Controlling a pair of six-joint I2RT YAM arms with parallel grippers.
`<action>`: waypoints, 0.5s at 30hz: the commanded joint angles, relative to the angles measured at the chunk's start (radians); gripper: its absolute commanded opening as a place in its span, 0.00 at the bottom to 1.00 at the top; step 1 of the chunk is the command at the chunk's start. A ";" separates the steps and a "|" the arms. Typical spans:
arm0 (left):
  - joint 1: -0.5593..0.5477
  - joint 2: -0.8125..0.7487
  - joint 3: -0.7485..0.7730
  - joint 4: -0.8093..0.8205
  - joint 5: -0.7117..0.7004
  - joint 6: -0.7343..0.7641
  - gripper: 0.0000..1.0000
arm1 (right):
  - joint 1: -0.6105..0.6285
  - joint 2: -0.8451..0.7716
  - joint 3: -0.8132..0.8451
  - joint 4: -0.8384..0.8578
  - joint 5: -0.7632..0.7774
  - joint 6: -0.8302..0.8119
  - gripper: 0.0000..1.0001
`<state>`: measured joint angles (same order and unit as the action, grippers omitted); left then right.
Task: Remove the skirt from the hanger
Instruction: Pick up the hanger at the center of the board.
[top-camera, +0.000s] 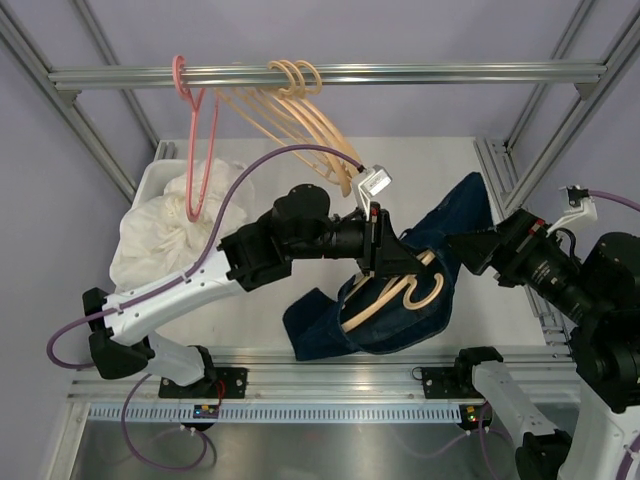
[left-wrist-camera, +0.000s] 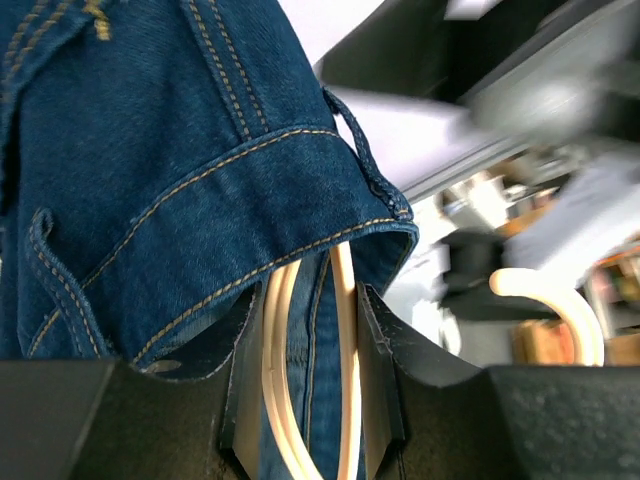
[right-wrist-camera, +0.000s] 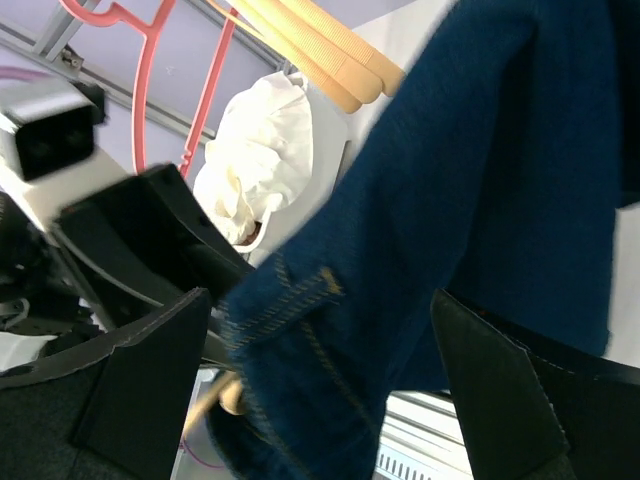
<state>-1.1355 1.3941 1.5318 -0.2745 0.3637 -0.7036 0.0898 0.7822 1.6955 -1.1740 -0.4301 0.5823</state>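
The dark blue denim skirt (top-camera: 320, 325) hangs over the table's middle, draped on a beige hanger (top-camera: 395, 295) whose bars and hook show through the waist opening. My left gripper (top-camera: 385, 250) holds it from the left. In the left wrist view the left gripper (left-wrist-camera: 305, 315) is shut on the hanger (left-wrist-camera: 275, 340), both beige bars and a strip of skirt (left-wrist-camera: 150, 150) pinched between its fingers (left-wrist-camera: 378, 340). My right gripper (top-camera: 462, 248) is at the skirt's right side. In its own view the right gripper (right-wrist-camera: 320, 350) stands wide open with a fold of skirt (right-wrist-camera: 480, 180) between the fingers, untouched.
A metal rail (top-camera: 420, 74) crosses the back, carrying a pink hanger (top-camera: 195, 140) and several beige hangers (top-camera: 310, 120). A white bin (top-camera: 150, 185) with white clothes (top-camera: 170, 235) stands at the left. The frame posts rise at both sides.
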 joint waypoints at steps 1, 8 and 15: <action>-0.004 -0.050 0.120 0.330 -0.001 -0.074 0.00 | 0.002 -0.049 -0.019 0.045 -0.004 -0.015 1.00; 0.060 0.058 0.426 0.192 -0.198 -0.099 0.00 | 0.004 -0.035 0.159 -0.065 0.151 -0.044 0.99; 0.131 0.204 0.563 0.187 -0.293 -0.217 0.00 | 0.002 0.048 0.307 -0.185 -0.052 -0.120 0.95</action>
<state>-1.0107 1.5455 2.0037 -0.2050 0.1692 -0.8627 0.0898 0.7723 2.0491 -1.2819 -0.2928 0.5301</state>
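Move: The left hand already grips the wooden hanger inside the denim skirt; the rail stands roughly 35 cm straight ahead of it, 5 cm higher. The empty wooden hangers on the rail are about 29 cm ahead, 18 cm left and 4 cm below it. For the open right hand, the skirt's middle lies some 7 cm left, 2 cm back and 10 cm below, its nearest fold reaching up close to the fingertips. Upward first, then also forward towards the rail, the left hand lifts the hanger and skirt about 17 cm and carries them some 8 cm out, its rightward-pointing fingertips tipping up and swinging forward about 20 degrees each, grip kept. The right hand, still wide open, backs off from the skirt up, back and slightly right, roughly 10 cm, its fingers tipping up. ##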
